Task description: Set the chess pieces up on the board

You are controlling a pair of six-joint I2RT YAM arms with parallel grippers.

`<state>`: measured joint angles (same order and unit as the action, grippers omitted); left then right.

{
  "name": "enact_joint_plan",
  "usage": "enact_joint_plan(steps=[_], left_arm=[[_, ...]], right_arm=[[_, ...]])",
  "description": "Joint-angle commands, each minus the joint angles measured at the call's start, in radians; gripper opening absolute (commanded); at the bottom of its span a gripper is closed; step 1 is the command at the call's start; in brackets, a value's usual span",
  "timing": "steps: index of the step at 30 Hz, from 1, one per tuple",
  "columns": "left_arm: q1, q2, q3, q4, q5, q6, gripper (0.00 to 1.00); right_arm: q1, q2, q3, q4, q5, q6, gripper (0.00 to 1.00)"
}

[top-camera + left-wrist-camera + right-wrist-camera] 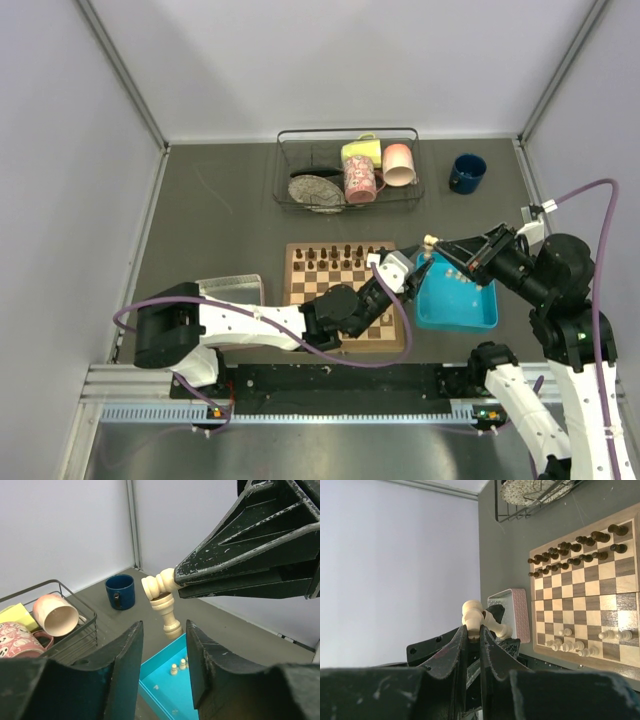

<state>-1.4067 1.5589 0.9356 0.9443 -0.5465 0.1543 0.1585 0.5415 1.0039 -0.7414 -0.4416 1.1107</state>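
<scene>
My right gripper (473, 630) is shut on the head of a cream chess piece (472, 612), held tilted in the air over the blue tray's far-left corner. In the left wrist view this piece (162, 597) hangs from the right fingers (240, 560), its base just beyond my left gripper (164, 630), whose jaws stand apart and touch nothing. From above, the left gripper (415, 266) meets the right gripper (440, 246) beside the board (296, 300). Dark pieces (570, 555) fill the far rows; several cream pieces (570, 645) stand on the near rows.
A blue tray (480, 318) right of the board holds a few small cream pieces (178, 667). A clear pinkish tray (230, 287) lies left of the board. A wire basket (347, 195) with mugs stands behind, with a dark blue mug (466, 173) to its right.
</scene>
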Motion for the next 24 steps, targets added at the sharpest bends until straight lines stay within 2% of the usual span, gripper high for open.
enact_joint_plan(steps=[1,12,24], left_arm=[[0.008,-0.011,0.035,0.022,0.014,-0.022,0.42],[0.011,-0.007,0.037,0.028,0.019,-0.035,0.35],[0.011,-0.011,0.022,0.042,0.011,-0.036,0.11]], right_arm=[[-0.01,-0.015,0.009,0.051,-0.019,-0.006,0.0],[-0.01,-0.028,-0.01,0.063,-0.026,0.001,0.0],[-0.01,-0.032,-0.021,0.068,-0.028,0.005,0.0]])
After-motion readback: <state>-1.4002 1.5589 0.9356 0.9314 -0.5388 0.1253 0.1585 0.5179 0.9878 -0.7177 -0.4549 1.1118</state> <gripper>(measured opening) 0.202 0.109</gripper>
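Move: Just off the left fingertips, about 1 cm ahead, 1 cm right and 1 cm above the hand point, hangs the light chess piece, beneath the piece pinched by the right hand; that held piece sits some 2 cm ahead, 2 cm right and 4 cm above. The blue tray lies about 15 cm right, 3 cm ahead and well below, the board some 13 cm left, level. From the right hand the hanging piece is roughly 2 cm ahead, 1 cm left and 3 cm down. Closing its fingers from about half open to nearly shut, the left hand all but stays in place, pointing forward and to the right, and pinches the lower end of the hanging light piece from both sides. The right hand keeps its grip on the upper piece and eases back barely half a centimetre. ##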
